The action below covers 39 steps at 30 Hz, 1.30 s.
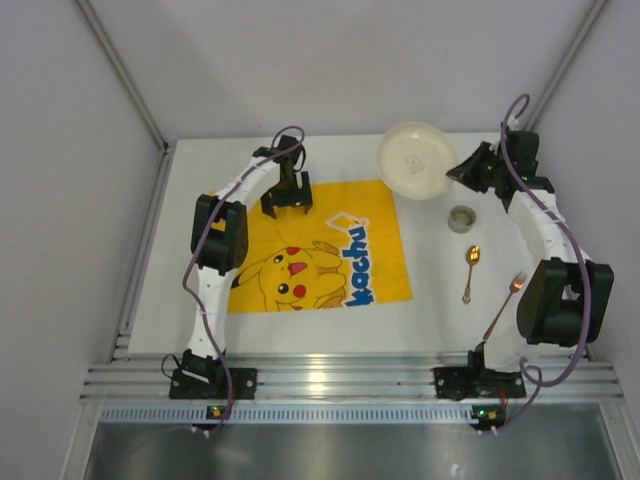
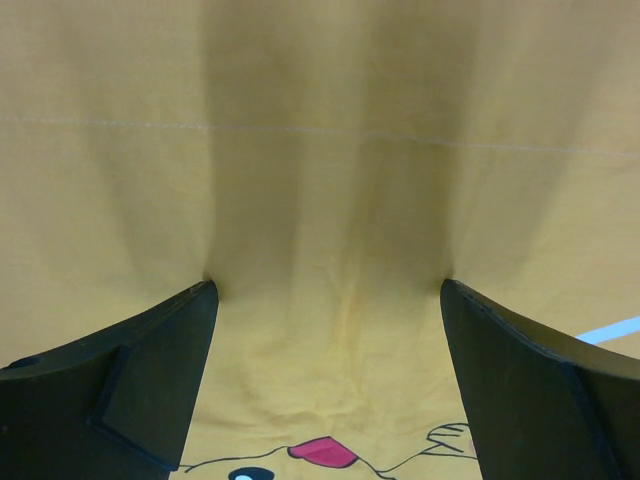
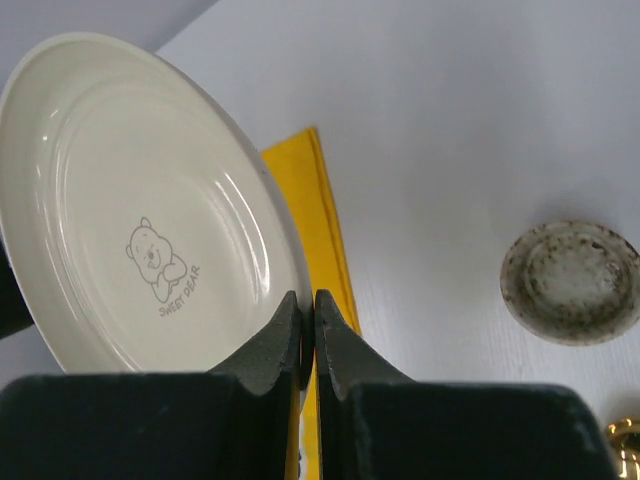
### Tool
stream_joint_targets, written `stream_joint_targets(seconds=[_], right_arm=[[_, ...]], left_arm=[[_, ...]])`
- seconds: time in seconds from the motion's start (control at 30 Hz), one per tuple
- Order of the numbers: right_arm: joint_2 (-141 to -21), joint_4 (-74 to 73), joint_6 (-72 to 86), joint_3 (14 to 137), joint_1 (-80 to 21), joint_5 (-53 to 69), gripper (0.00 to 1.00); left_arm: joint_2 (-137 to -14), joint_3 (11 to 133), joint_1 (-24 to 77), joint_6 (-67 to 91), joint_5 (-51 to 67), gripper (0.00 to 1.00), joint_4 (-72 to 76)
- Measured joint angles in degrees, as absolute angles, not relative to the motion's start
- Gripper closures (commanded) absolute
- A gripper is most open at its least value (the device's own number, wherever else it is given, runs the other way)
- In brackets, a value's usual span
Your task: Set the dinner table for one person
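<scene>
On the white dinner table (image 1: 440, 320) lies a yellow Pikachu-print mat (image 1: 320, 250). My right gripper (image 1: 462, 172) is shut on the rim of a cream plate (image 1: 417, 160), held tilted at the far right of the mat; in the right wrist view the plate (image 3: 140, 210) bears a small bear print and the fingers (image 3: 285, 330) pinch its edge. My left gripper (image 1: 287, 196) is open, its fingertips (image 2: 190, 310) down on the mat's far edge, nothing between them. A gold spoon (image 1: 470, 270) and a gold fork (image 1: 505, 305) lie on the table at right.
A small round speckled cup (image 1: 461, 218) stands on the table between the plate and the spoon; it also shows in the right wrist view (image 3: 570, 282). A ribbed aluminium rail (image 1: 340, 380) runs along the near edge. White walls enclose the table.
</scene>
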<state>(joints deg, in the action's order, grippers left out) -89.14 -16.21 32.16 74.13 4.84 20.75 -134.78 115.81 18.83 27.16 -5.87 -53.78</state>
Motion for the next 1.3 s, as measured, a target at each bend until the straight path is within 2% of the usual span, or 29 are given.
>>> stream_joint_targets(seconds=[0.17, 0.63, 0.8, 1.07, 1.3], right_arm=[[-87.42, -20.43, 30.59, 69.12, 5.39, 20.16, 1.0], [-78.24, -23.35, 28.93, 66.39, 5.15, 19.92, 1.0], [-77.65, -24.32, 28.08, 64.42, 3.05, 19.0, 1.0], [-78.89, -24.18, 28.12, 64.16, -13.61, 17.69, 1.0], [-89.67, -21.21, 29.39, 64.2, -24.14, 19.27, 1.0]], left_arm=[[-136.38, 118.06, 19.29, 27.33, -5.82, 0.02, -53.71], [-136.84, 118.45, 19.57, 32.03, -3.92, 0.01, -51.94], [-139.81, 124.07, 20.12, 34.81, -1.39, 0.01, -51.92], [-139.33, 124.14, 20.82, 36.38, -0.62, 0.01, -50.57], [-133.19, 118.19, 17.04, 36.47, -2.63, 0.01, -52.29]])
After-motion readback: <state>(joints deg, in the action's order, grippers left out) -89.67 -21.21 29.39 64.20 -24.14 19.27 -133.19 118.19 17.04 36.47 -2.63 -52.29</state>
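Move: The right hand already grips the white plate by its rim; the middle of the yellow placemat lies some 29 cm to its left, 6 cm back and 21 cm below. The cup stands about 7 cm to its right, level with it and 18 cm down; the spoon about 10 cm right, 13 cm back and 21 cm down. From the open left hand, the placemat's middle is roughly 8 cm right, 9 cm back and 2 cm below. Right carries the plate back, then 20 cm left, lowering over the placemat; left hand drags rightward, then lifts. ##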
